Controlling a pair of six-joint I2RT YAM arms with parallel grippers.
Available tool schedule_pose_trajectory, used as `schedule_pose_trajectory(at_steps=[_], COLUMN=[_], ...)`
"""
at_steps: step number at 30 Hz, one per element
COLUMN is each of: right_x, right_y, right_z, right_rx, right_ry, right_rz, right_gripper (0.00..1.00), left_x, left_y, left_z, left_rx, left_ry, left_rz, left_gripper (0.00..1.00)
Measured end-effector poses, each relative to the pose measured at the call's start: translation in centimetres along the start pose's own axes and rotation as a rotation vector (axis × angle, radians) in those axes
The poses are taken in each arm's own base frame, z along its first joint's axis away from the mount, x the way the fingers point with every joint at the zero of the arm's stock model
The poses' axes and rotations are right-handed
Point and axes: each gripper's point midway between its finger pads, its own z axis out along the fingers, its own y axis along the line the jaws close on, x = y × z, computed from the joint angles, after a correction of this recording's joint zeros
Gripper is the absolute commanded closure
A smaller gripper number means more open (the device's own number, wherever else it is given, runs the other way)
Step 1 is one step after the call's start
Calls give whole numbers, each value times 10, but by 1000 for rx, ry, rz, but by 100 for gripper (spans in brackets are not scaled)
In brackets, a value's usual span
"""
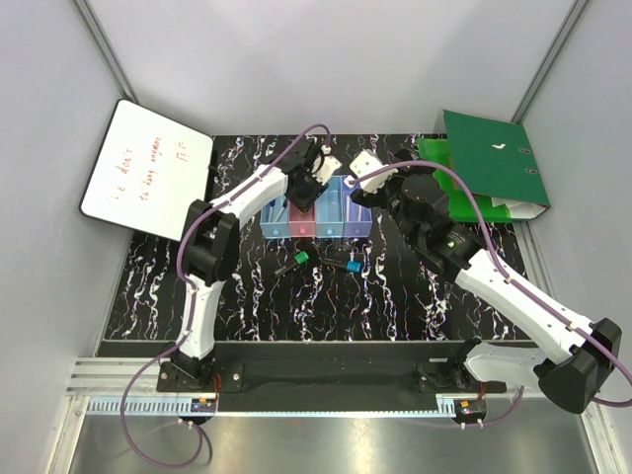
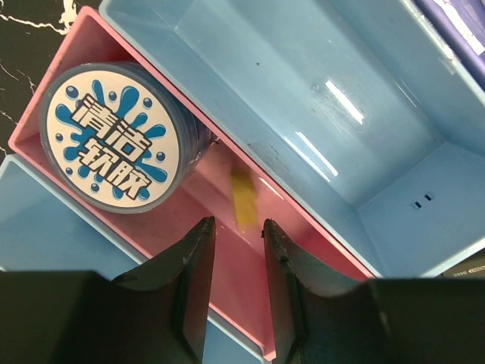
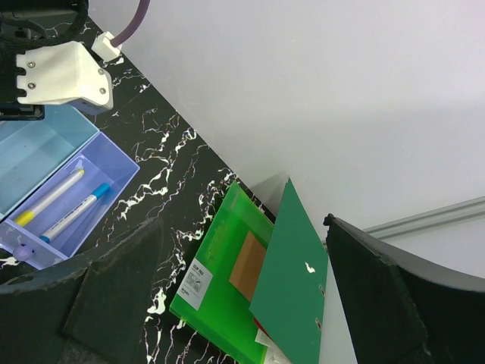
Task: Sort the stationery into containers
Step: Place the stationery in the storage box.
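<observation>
The containers (image 1: 341,232) are a row of joined bins at the middle of the mat: light blue, pink, blue, purple. My left gripper (image 1: 304,190) hangs over the pink bin (image 2: 250,265). It (image 2: 237,224) is open, with nothing between the fingers. In that bin lie a round blue roll (image 2: 114,136) and a blurred yellow piece (image 2: 244,197), just beyond the fingertips. The purple bin (image 3: 114,163) holds two white markers (image 3: 74,213). My right gripper (image 1: 387,183) (image 3: 241,224) stands wide open and empty beside the purple bin. A green and black marker (image 1: 293,263) and a blue and black marker lie on the mat.
A green binder (image 1: 494,163) (image 3: 292,288) lies open at the back right on a light green folder (image 3: 220,280). A whiteboard (image 1: 148,168) with red writing leans at the back left. The blue bin (image 2: 303,114) beside the pink one is empty. White walls close in the back.
</observation>
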Motion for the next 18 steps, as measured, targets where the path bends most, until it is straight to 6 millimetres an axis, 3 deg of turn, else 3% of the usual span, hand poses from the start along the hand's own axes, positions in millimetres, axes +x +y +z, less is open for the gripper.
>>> schedule_pose_trajectory(at_steps=[12,15,18], right_x=[0,0,-3], right_y=[0,-1,-4], right_z=[0,0,0], right_rx=[0,1,6], right_ry=[1,0,-6], right_rz=[0,1,5], right_gripper=[4,4,5], left_x=[-10,-17,-17], left_y=[-2,-9,-17], left_z=[-8,-28,-66], left_rx=[19,42,41], left_ry=[-35,-73,-117], left_rz=[1,18,62], left_gripper=[62,62,62])
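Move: The green-capped marker, the likely next pick, lies on the table about 14 cm back and 2 cm left of the left gripper, some 5 cm lower; the blue-capped marker is also about 14 cm back but 8 cm right. The yellow block is right beneath the open fingers, roughly 3 cm down, and the round tub stands 6 cm ahead in the same pink compartment. From the right hand, the green-capped marker is about 22 cm left, 4 cm back and 33 cm below. Leave the already released yellow block in the pink compartment and raise the left gripper clear of the storage box, slowly at first, then quickly, about 6 cm in all. Late in the lift, draw back some 3 cm towards the box's robot-side end, keeping the fingers part-open and empty, with only a slight wrist tilt. ##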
